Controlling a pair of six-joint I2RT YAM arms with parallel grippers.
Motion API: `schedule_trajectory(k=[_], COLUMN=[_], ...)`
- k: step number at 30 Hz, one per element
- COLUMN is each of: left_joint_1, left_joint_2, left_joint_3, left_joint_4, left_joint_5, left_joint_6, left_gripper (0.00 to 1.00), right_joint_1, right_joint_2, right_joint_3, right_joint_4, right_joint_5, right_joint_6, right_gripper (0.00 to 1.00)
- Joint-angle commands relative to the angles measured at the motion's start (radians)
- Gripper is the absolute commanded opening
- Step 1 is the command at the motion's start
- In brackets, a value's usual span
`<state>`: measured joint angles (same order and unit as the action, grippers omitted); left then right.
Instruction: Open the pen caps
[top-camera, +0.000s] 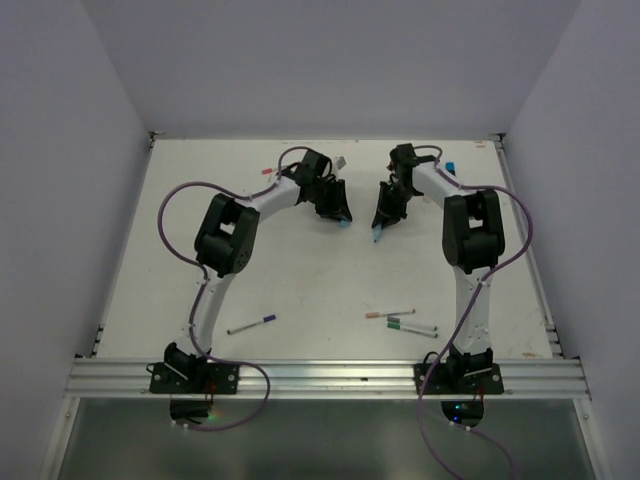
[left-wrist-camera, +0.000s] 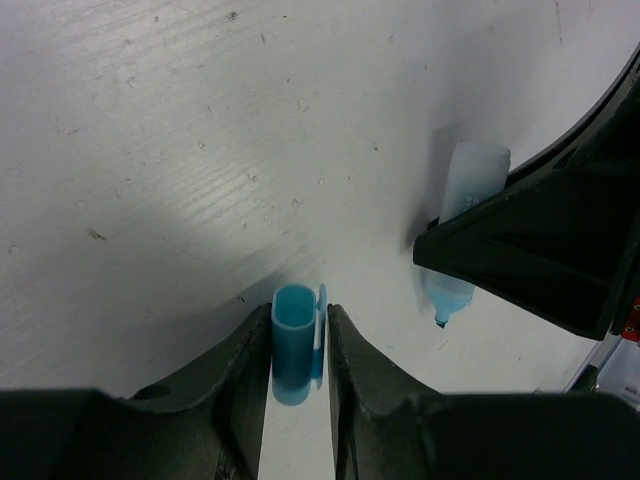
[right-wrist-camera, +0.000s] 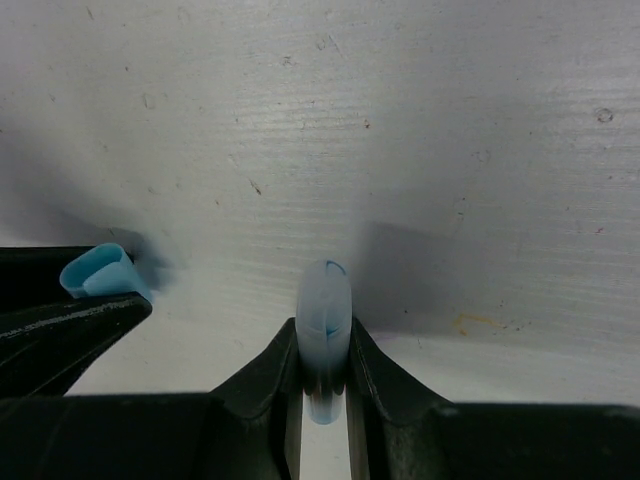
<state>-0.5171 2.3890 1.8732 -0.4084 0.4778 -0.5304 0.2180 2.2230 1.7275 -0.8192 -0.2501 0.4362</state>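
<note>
A chunky blue highlighter cap (left-wrist-camera: 293, 335) sits off its pen, open end up, between the fingers of my left gripper (left-wrist-camera: 298, 330), which is shut on it just above the table. The pale blue highlighter barrel (right-wrist-camera: 324, 300) is pinched in my right gripper (right-wrist-camera: 324, 345), its bare tip (left-wrist-camera: 441, 320) pointing down. From the top view both grippers hang close together at the table's far middle, left gripper (top-camera: 340, 215) and right gripper (top-camera: 380, 228) a small gap apart. The cap (right-wrist-camera: 97, 272) also shows at the left of the right wrist view.
Thin white pens lie near the front: one with a purple cap (top-camera: 251, 324) on the left, one with a pinkish end (top-camera: 390, 313) and green-capped ones (top-camera: 412, 326) on the right. Small items lie at the back by the wall, one blue (top-camera: 450, 168). White walls enclose the table.
</note>
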Motion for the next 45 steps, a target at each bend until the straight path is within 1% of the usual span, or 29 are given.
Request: schedule_trajectory(k=[1, 2, 4, 5, 9, 12, 15, 20, 26, 29, 30, 31, 32, 34, 35, 36, 37, 41, 45], left_joint_1=[0.012, 0.017, 0.023, 0.031, 0.034, 0.037, 0.043, 0.049, 0.052, 0.051, 0.054, 0.055, 0.057, 0.060, 0.060, 0.061, 0.061, 0.063, 0.062], left_joint_2=[0.012, 0.010, -0.001, -0.001, 0.003, -0.011, -0.022, -0.057, -0.077, -0.115, -0.131, -0.151, -0.204, -0.255, -0.292, -0.307, -0.321, -0.395, -0.445], left_joint_3=[-0.041, -0.052, -0.089, -0.092, -0.092, -0.098, -0.098, -0.106, -0.100, -0.129, -0.140, -0.182, -0.213, -0.264, -0.288, -0.295, -0.302, -0.342, -0.387], left_joint_4=[-0.017, 0.000, 0.043, 0.051, 0.060, 0.071, 0.072, 0.117, 0.178, 0.217, 0.236, 0.258, 0.293, 0.371, 0.378, 0.384, 0.382, 0.387, 0.388], left_joint_5=[0.004, 0.008, 0.030, 0.048, 0.065, 0.058, 0.058, 0.082, 0.137, 0.143, 0.140, 0.128, 0.105, 0.087, 0.068, 0.059, 0.044, 0.033, 0.036], left_joint_6=[0.012, 0.007, -0.002, -0.008, -0.002, 0.004, 0.006, 0.004, -0.010, -0.013, -0.013, -0.016, -0.028, -0.040, -0.046, -0.048, -0.049, -0.048, -0.048], left_gripper=[0.33, 0.34, 0.35, 0.36, 0.37, 0.38, 0.39, 0.41, 0.43, 0.45, 0.46, 0.46, 0.46, 0.47, 0.47, 0.50, 0.51, 0.52, 0.51], right_joint_1=[-0.008, -0.008, -0.008, -0.008, -0.008, -0.008, -0.011, -0.017, -0.029, -0.048, -0.064, -0.075, -0.088, -0.121, -0.130, -0.147, -0.155, -0.181, -0.201], right_joint_2=[-0.006, -0.008, -0.003, -0.003, 0.007, 0.007, 0.003, -0.031, -0.065, -0.092, -0.098, -0.102, -0.105, -0.106, -0.108, -0.108, -0.106, -0.077, 0.019], right_joint_3=[-0.017, -0.026, -0.025, -0.019, -0.002, 0.009, 0.027, 0.046, 0.073, 0.076, 0.078, 0.081, 0.084, 0.093, 0.096, 0.101, 0.115, 0.190, 0.306], right_joint_4=[0.020, 0.025, 0.031, 0.031, 0.029, 0.029, 0.020, 0.020, 0.008, 0.006, 0.006, 0.006, 0.011, 0.012, 0.015, 0.026, 0.034, 0.025, -0.023], right_joint_5=[0.054, 0.052, 0.038, 0.040, 0.040, 0.044, 0.048, 0.060, 0.058, 0.071, 0.078, 0.100, 0.106, 0.133, 0.178, 0.195, 0.212, 0.305, 0.339], right_joint_6=[-0.017, -0.017, -0.024, -0.027, -0.033, -0.037, -0.045, -0.054, -0.059, -0.053, -0.053, -0.053, -0.056, -0.063, -0.070, -0.080, -0.083, -0.096, -0.117], right_gripper=[0.21, 0.30, 0.33, 0.37, 0.41, 0.48, 0.51, 0.60, 0.63, 0.64, 0.64, 0.66, 0.66, 0.67, 0.67, 0.68, 0.69, 0.71, 0.71])
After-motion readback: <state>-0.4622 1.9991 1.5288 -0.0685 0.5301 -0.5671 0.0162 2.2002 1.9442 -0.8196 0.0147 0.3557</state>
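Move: The blue cap sits in the left fingers just over the table, with the blue highlighter body in the right fingers some 9 cm to its right and 2 cm nearer the base. From the right hand the orange highlighter, still capped, lies about 12 cm ahead and 13 cm right, slightly below; the black marker is about 14 cm ahead and 19 cm right. Both hands let go low at the table, the left of the blue cap and the right of the highlighter body, barely shifting as their fingers spread. The right then sweeps away, some 13 cm right, 9 cm forward and 6 cm up, towards the orange highlighter, opening wide and tilting its fingertips forward. The left lifts about 13 cm nearly straight up, its fingers also swinging forward. ##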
